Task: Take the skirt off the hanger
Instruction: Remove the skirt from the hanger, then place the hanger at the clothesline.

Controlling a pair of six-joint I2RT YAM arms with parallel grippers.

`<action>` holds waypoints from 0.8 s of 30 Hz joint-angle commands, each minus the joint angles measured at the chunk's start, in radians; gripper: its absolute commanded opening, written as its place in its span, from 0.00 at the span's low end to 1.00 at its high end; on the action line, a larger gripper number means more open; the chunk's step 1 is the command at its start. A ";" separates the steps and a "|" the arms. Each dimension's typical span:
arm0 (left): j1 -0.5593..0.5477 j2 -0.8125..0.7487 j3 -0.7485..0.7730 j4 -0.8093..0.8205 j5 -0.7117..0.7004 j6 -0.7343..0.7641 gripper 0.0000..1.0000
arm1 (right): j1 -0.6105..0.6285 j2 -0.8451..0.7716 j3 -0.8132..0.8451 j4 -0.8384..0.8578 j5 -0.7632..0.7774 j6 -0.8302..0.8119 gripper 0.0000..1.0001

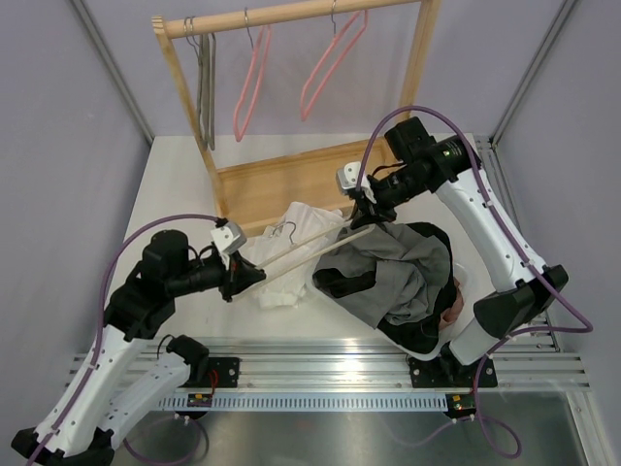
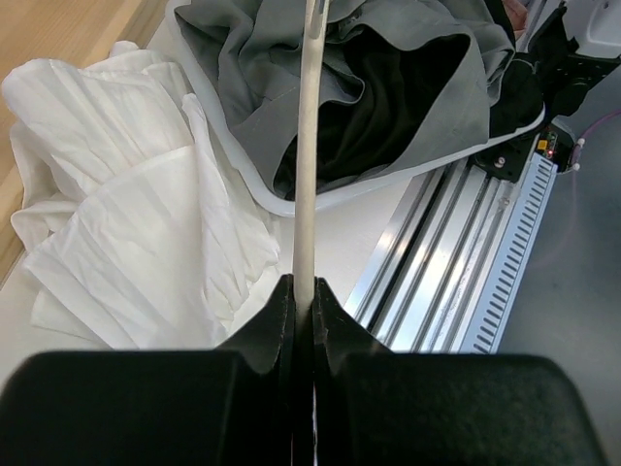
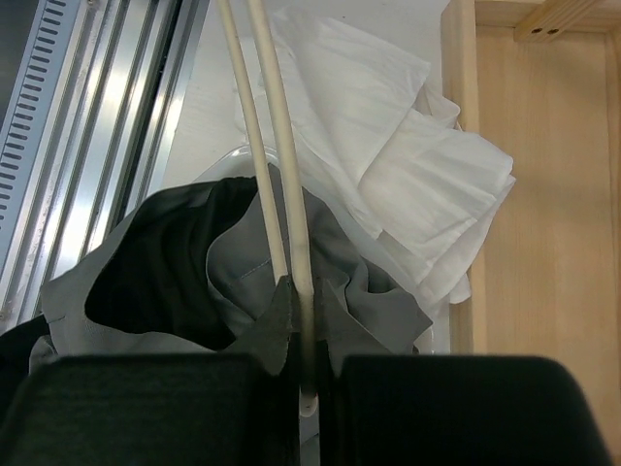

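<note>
A cream hanger (image 1: 303, 259) is held level above the table by both grippers, one at each end. My left gripper (image 1: 238, 282) is shut on its near-left end, seen in the left wrist view (image 2: 303, 291) clamping the rod (image 2: 306, 146). My right gripper (image 1: 367, 216) is shut on the far-right end (image 3: 303, 291), where two thin bars (image 3: 291, 194) meet. A white pleated skirt (image 1: 281, 288) lies crumpled on the table under the hanger (image 2: 126, 243) (image 3: 408, 184). No cloth shows on the bars.
Grey and black clothes (image 1: 398, 277) fill a white-rimmed bin (image 2: 260, 192) at the right. A wooden rack (image 1: 291, 15) at the back holds pink hangers (image 1: 330, 58) and a grey one (image 1: 206, 87); its base board (image 1: 281, 184) lies behind the skirt. Metal rails (image 1: 340, 354) run along the near edge.
</note>
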 commanded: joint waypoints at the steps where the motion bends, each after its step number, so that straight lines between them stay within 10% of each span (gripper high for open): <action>1: -0.009 0.005 0.020 0.163 0.011 -0.022 0.00 | 0.017 -0.036 -0.004 -0.240 -0.017 0.015 0.00; 10: -0.007 -0.062 -0.018 0.250 -0.280 -0.100 0.99 | -0.027 -0.142 -0.093 -0.148 -0.002 0.072 0.00; 24: -0.007 -0.239 -0.053 0.196 -0.604 -0.241 0.99 | -0.262 -0.355 -0.346 0.474 0.510 0.792 0.00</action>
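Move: Both hands hold the pale hanger, its middle about 11 cm right, 6 ahead of and 2 above the left hand, and some 9 left, 5 back and 2 below the right. The white skirt lies 14 cm left of, level with and about 19 below the right hand. The grey clothes pile sits about 10 cm right, 7 back and 15 down, the rack base 18 ahead, 12 left and 19 down. The left hand opens wide and lets go of the hanger's near end, easing forward about 4 cm and then backing off left and up some 7 cm each while turning counter-clockwise and tipping its fingers up. The right hand keeps its shut pinch on the other end, draws back a couple of centimetres, then swings the hanger about 11 cm to the right, away from the left hand, curling forward at the end as it turns some 40 degrees clockwise. ##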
